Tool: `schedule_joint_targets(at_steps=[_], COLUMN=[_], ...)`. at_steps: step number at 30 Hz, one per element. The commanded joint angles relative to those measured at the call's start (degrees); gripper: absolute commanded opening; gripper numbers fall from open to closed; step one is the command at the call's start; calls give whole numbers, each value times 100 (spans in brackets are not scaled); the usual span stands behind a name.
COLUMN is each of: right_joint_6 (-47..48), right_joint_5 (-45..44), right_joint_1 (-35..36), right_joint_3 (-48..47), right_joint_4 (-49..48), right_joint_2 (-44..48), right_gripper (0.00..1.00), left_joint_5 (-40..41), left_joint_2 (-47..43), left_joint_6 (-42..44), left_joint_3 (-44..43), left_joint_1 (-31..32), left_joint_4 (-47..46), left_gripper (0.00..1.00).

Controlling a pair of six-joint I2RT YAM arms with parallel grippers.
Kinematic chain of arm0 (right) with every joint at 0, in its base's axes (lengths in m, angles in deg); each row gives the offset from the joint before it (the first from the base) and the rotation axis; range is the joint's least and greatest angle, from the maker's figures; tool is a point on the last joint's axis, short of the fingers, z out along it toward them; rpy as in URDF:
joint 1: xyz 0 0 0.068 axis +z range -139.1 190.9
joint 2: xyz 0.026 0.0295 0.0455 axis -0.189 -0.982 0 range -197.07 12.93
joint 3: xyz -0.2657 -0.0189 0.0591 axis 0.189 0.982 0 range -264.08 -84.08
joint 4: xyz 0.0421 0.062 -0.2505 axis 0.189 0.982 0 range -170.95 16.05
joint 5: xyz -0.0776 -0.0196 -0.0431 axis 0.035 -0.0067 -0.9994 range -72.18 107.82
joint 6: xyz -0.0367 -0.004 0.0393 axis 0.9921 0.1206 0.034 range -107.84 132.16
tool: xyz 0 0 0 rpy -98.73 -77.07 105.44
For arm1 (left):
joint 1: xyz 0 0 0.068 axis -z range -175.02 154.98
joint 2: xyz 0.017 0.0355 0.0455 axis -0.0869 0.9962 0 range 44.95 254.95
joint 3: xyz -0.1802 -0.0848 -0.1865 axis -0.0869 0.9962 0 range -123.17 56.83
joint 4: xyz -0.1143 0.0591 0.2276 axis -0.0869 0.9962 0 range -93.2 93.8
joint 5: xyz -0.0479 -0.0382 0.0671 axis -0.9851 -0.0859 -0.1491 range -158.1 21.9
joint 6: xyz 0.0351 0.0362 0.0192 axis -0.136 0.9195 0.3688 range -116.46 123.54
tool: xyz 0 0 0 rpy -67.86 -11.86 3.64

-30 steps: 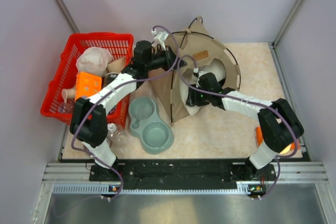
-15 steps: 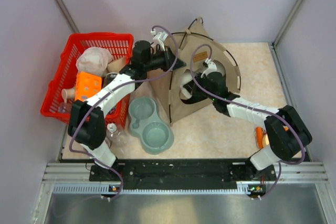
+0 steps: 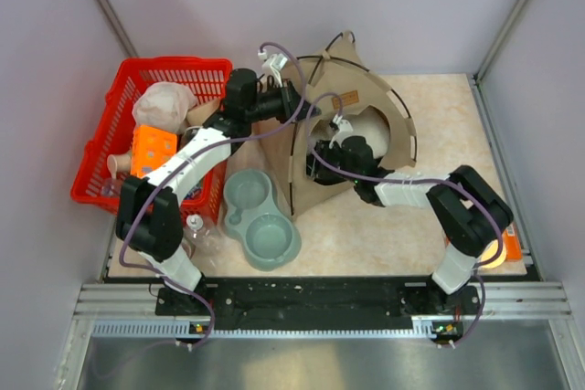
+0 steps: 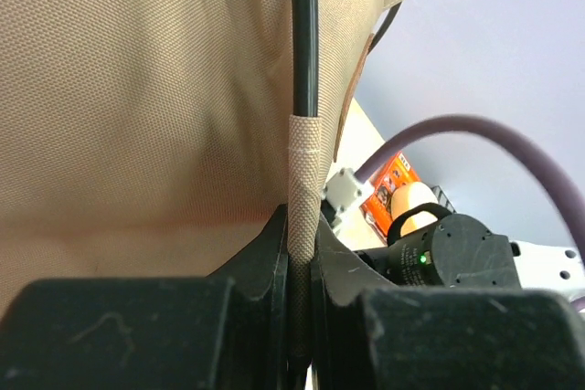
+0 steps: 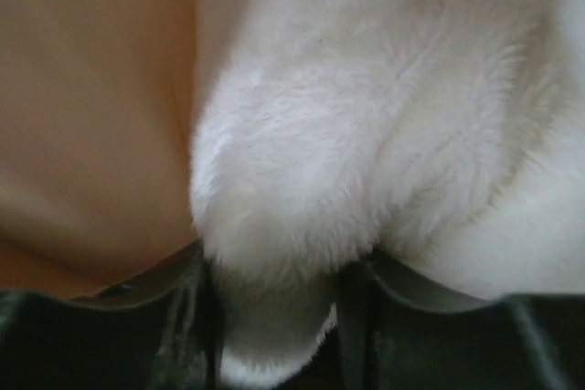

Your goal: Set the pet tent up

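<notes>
The pet tent (image 3: 352, 75) stands at the table's middle back, tan with a brown label patch (image 3: 347, 98) and a cut-out doorway. My left gripper (image 3: 291, 100) is at its left top edge. In the left wrist view that gripper (image 4: 302, 244) is shut on the tan sleeve (image 4: 303, 180) around a dark pole (image 4: 303, 34). My right gripper (image 3: 322, 154) reaches into the doorway. In its wrist view the gripper (image 5: 274, 317) is partly open around a fold of the fluffy white cushion (image 5: 366, 116), with tan fabric (image 5: 91, 116) to the left. The cushion (image 3: 370, 125) shows through the doorway.
A red basket (image 3: 110, 148) with an orange box (image 3: 151, 148) and other items fills the left side. A grey double bowl (image 3: 260, 216) lies in front of the tent, with a clear bottle (image 3: 196, 230) to its left. An orange object (image 3: 510, 246) lies near the right arm's base.
My right gripper has pushed left and deeper into the doorway, and the cushion has gone from the doorway's lower edge to inside the tent. The tent has shifted slightly left. The left grip is unchanged.
</notes>
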Motion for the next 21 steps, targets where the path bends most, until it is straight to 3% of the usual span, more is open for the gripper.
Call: schedule_joint_targets(at_steps=[1,4,10,16,21], right_joint_6=[174,112,401,1078,1719], right_joint_5=[211,131,-772,-1784,-1548], right_joint_1=[122,122,122,-105,-624], right_joint_3=[210,123,-193,-439,-948], right_joint_4=[-254,194,1774,3479,4175], right_joint_2=[218,561,1536,2635,3409], right_gripper=[51,65,81,89,89], left_joint_5=[-492,-465,-456,-369,-473], left_joint_2=[-221,-212,-151,-142,-150], left_joint_6=[-336,-388,-389,-257,-81], left_joint_3=[-172,-163,-216,-295,-356], left_joint_1=[-10,-45,-80,-80,-80], left_joint_4=[132,79,70,114,70], left_gripper=[0,0,0,0,0])
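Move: The right hand is inside the left part of the pet tent's doorway with the white cushion's corner between its part-open fingers. The cushion's middle lies about 12 cm ahead, 12 cm to the right and 5 cm lower. The tent's brown label is some 10 cm ahead, 9 right and 14 above. The tent's near corner is roughly 8 cm back, 6 left and 12 lower. From the left hand, the cushion's middle lies about 9 cm ahead, 12 right and 22 below. Down and slightly back first, by about 2 cm, the right hand spreads its fingers wide to let go of the cushion's corner. It then swings right and up together, about 10 cm each, out through the doorway, turning clockwise a little over 10 degrees. The left hand keeps its pinch on the sleeved tent pole, almost still. ##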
